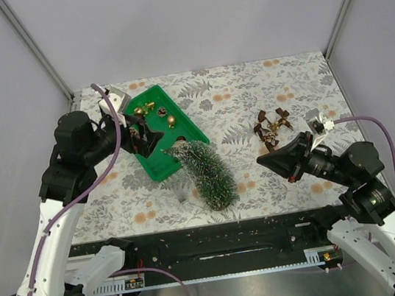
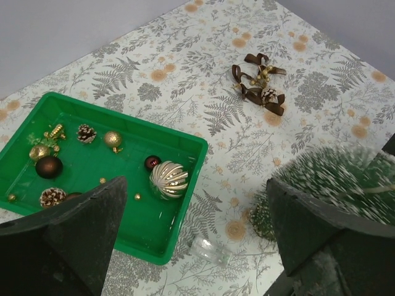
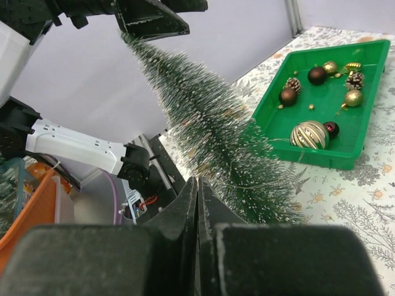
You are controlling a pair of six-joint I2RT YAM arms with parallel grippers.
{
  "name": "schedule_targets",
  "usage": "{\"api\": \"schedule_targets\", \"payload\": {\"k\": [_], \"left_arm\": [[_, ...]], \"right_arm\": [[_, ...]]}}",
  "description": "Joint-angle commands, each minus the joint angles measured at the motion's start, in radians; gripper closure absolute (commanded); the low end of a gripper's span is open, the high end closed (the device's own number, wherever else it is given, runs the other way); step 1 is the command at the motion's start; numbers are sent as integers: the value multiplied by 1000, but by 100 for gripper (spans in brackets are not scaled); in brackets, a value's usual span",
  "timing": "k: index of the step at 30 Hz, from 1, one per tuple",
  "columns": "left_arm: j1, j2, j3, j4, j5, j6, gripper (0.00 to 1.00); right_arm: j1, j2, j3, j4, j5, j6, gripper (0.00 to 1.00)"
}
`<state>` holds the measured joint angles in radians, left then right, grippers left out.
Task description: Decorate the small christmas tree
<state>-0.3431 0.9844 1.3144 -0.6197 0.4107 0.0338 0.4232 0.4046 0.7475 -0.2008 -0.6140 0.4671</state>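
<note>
The small christmas tree stands just in front of the green tray and leans up toward my left gripper. That gripper is open, and the frosted tree top lies against its right finger. In the right wrist view the tree rises slanted, its tip touching the left gripper's finger. A thin thread hangs across its lower bristles. My right gripper hovers to the right of the tree. It is shut, with nothing visible between its fingers.
The tray holds a ribbed gold ball, a brown ball, pinecones and small gold pieces. A brown ribbon ornament lies on the patterned cloth at the right. A small clear tube lies by the tray's near corner.
</note>
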Motion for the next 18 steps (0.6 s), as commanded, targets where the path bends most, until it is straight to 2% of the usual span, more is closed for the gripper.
{"api": "schedule_targets", "payload": {"k": [1, 6, 9, 15, 18], "left_arm": [[15, -35, -7, -55, -15, 43, 1], [23, -32, -14, -217, 105, 220, 1], [32, -32, -18, -287, 192, 304, 1], [36, -55, -38, -247, 425, 266, 1], [36, -24, -14, -264, 464, 253, 1]], "right_arm": [[-4, 65, 44, -6, -82, -45, 100], [6, 140, 39, 31, -89, -80, 100], [69, 175, 46, 8, -37, -133, 100], [425, 279, 147, -120, 308, -297, 100], [560, 312, 168, -132, 450, -329, 100]]}}
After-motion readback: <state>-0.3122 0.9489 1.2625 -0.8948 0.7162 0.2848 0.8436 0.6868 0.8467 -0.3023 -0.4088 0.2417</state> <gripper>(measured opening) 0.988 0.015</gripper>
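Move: The tree stands with its middle about 9 cm ahead of the right hand, 13 cm to its left and some 18 cm lower; its bent tip reaches nearly to the left hand. From the left hand, the tree's middle lies about 11 cm right, 3 cm back and 19 cm below. The clear box is about 3 cm ahead of the left hand, 2 cm right and 35 below, and the green tray's middle is some 30 ahead, 4 left and 35 below. The right hand, still shut on the end of a thin wire, first edges forward and sinks, then sweeps left across the tree's near side and slightly back, ending about 7 cm farther left and 4 cm lower while turning some 10 degrees counter-clockwise. Meanwhile the left hand, empty and kept wide open, draws back about 7 cm past the bent tip and sinks about 5 cm towards the near-left side of the tree, its wrist turning clockwise some 20 degrees. ##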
